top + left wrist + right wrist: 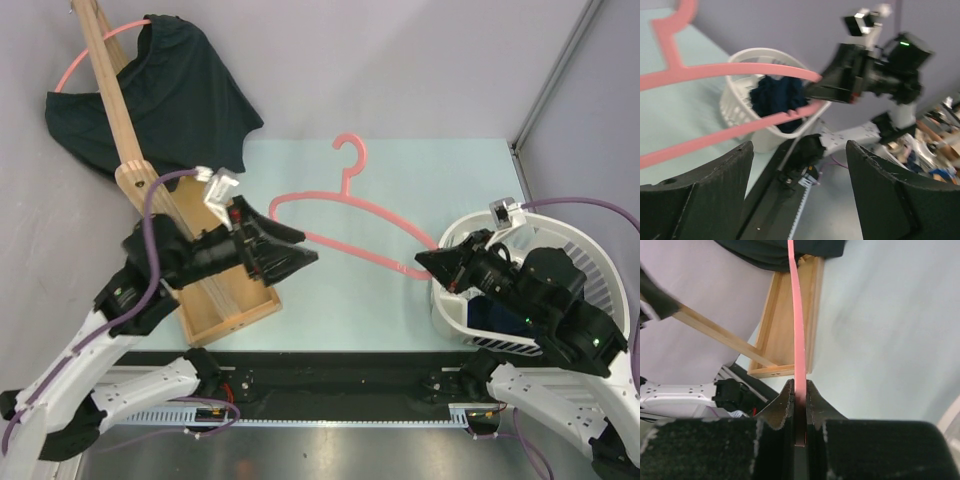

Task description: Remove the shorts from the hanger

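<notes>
An empty pink hanger (352,213) hangs over the table's middle. My right gripper (423,265) is shut on its right end; in the right wrist view the pink bar (796,315) runs straight out from between the closed fingertips (799,390). My left gripper (300,248) stands open by the hanger's left end, and in its own view the hanger (715,70) lies beyond the spread fingers (799,172), with nothing between them. Navy shorts (495,315) lie in the white basket (455,305). Blackish-green shorts (170,90) hang on a second pink hanger (75,65) on the wooden rack (120,110).
The wooden rack's base tray (225,305) sits on the table's left side under my left arm. The basket (737,107) stands at the right near edge, beneath my right arm. A grey wall edge (550,80) rises at the back right.
</notes>
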Tool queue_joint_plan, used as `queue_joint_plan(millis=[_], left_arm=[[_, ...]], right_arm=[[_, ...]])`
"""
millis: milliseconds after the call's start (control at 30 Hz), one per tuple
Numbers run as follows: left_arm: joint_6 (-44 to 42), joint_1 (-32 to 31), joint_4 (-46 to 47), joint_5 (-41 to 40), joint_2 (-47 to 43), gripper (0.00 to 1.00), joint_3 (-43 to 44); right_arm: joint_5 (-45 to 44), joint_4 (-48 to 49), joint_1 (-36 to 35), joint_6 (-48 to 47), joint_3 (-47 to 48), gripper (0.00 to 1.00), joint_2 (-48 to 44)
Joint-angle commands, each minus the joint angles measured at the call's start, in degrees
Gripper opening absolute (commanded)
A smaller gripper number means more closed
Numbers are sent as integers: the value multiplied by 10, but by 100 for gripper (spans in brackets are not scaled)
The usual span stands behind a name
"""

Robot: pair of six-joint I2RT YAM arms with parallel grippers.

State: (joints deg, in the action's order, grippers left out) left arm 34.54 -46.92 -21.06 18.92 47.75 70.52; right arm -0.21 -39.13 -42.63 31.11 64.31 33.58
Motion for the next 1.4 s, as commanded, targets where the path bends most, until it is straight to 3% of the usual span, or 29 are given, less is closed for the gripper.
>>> queue_joint_plan(millis=[0, 200, 367, 600, 1100, 1367], left_arm=[[21, -1, 15, 109, -62, 79, 23], [-28, -1, -85, 110, -158, 80, 30], [-87, -1, -203, 22, -232, 80, 45], [-127, -1, -282, -34, -301, 80, 12], [-112, -1, -345, -84, -323, 80, 42], [-100, -1, -330, -114, -341, 80, 24]], right_arm=[[-4, 96, -1, -61, 13, 0, 28], [114, 277, 2, -133, 13, 0, 94], [263, 442, 1, -145, 13, 0, 166], [317, 603, -7, -138, 14, 0, 244], [414, 734, -46, -115, 43, 0, 369], [449, 743, -47, -113, 62, 0, 402]])
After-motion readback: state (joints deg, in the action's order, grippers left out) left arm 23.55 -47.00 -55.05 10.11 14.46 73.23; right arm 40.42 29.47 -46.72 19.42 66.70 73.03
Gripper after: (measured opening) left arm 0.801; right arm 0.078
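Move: The right gripper holds the bare pink hanger by its right end; the front end of the rack's bar lies about 42 cm to its left, 9 cm farther out and some 10 cm higher. The dark green shorts hang about 20 cm beyond that bar end, and the rack's wooden tray sits roughly 37 cm left, 17 cm ahead and 32 cm below the right hand. From the empty left gripper the bar end is about 23 cm left, 8 cm ahead and 4 cm up. Carry the hanger with the right gripper some 20 cm left and about 8 cm up towards the front end of the rack's bar, keeping the pinch on its right end while you swing the fingers counter-clockwise and tip them up about 35 degrees. Clear the way with the open left gripper: draw it back and left, up a little first, then down. ##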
